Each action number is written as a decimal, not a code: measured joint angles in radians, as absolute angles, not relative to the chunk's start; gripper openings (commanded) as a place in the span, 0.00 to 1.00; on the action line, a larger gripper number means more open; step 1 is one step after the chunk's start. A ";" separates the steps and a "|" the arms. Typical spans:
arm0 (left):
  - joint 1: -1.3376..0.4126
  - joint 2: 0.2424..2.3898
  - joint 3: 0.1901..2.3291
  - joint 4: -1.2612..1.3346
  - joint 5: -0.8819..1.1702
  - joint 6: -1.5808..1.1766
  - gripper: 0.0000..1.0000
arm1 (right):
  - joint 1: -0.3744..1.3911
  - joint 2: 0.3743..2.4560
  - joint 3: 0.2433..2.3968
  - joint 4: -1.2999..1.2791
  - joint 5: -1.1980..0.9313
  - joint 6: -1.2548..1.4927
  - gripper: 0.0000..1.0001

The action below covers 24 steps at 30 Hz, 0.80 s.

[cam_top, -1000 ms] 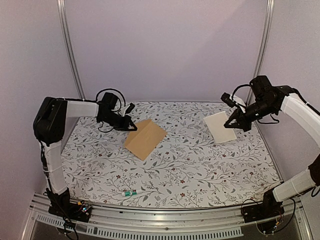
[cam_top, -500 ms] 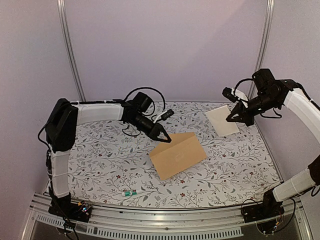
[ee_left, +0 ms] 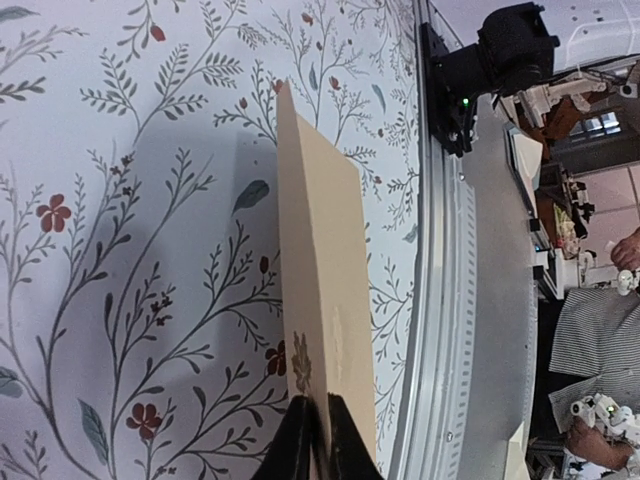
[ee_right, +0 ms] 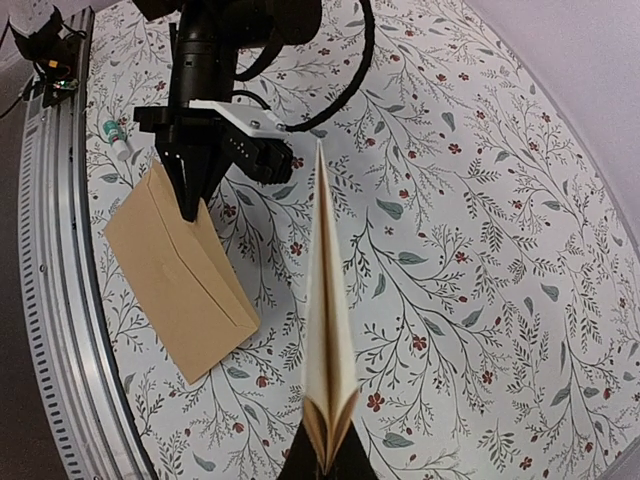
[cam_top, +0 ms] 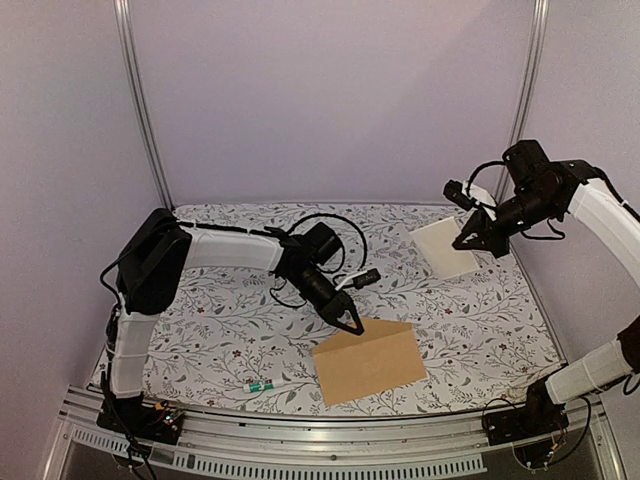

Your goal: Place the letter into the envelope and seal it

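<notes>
The tan envelope [cam_top: 370, 360] lies near the table's front middle, its far left corner pinched in my left gripper [cam_top: 352, 325]. In the left wrist view the envelope [ee_left: 325, 280] runs edge-on away from the left gripper [ee_left: 317, 402], whose jaws are shut on its edge. The cream letter [cam_top: 440, 248], folded, hangs above the table at the back right with my right gripper [cam_top: 470, 243] shut on it. Seen from the right wrist, the letter [ee_right: 325, 300] is a narrow folded wedge rising from the right gripper [ee_right: 328, 455], with the envelope [ee_right: 185, 275] to the left.
A floral cloth [cam_top: 220, 330] covers the table. A small green-labelled tube [cam_top: 262, 385] lies near the front left edge. A metal rail [cam_top: 300, 440] runs along the front, and frame posts [cam_top: 140, 100] stand at the back corners.
The left arm has swept the envelope from the back left toward the front middle of the table. The right arm rose slightly with the letter, then held still.
</notes>
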<state>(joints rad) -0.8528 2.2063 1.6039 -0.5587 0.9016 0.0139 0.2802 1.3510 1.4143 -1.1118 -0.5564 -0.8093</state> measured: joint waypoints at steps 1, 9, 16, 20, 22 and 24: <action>-0.853 2.206 1.604 -0.559 0.899 0.015 0.12 | 0.286 1.349 1.414 -1.114 -0.554 -0.810 0.00; -0.853 2.175 1.486 -0.441 0.827 -0.051 0.38 | 0.302 1.314 1.381 -1.117 -0.548 -0.813 0.00; -0.853 2.091 1.288 -0.186 0.748 -0.235 0.43 | 0.304 1.302 1.362 -1.116 -0.552 -0.812 0.00; -0.857 2.075 1.239 -0.062 0.715 -0.317 0.42 | 0.315 1.302 1.353 -1.117 -0.555 -0.812 0.00; -0.859 2.075 1.225 -0.026 0.699 -0.344 0.41 | 0.324 1.302 1.350 -1.116 -0.555 -0.813 0.00; -0.860 2.073 1.210 -0.004 0.689 -0.360 0.39 | 0.338 1.303 1.348 -1.116 -0.554 -0.813 0.00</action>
<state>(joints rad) -0.8597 2.0727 1.2102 -0.0044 0.6891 -0.3595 0.3382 1.3025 1.3479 -1.1156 -0.5545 -0.8127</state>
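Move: My left hand still pinches the envelope by its flap; the envelope's middle lies about 7 cm back, 4 cm to the right and some 3 cm below these fingers. The glue stick lies roughly 17 cm to the left, 11 cm back and 5 cm down. The letter hangs some 16 cm to the right, 7 cm farther out and 15 cm higher, in my right hand. From that right hand the envelope lies about 15 cm left, 13 cm back and 22 cm below. I let go of the envelope's flap: my left hand sinks about 3 cm towards the table while its fingers open to a bit under half. It slips a little left, then a little forward, turning some 20 degrees counter-clockwise beside the flap. My right hand keeps the letter pinched and eases back about 2.5 cm, nearer the envelope. ##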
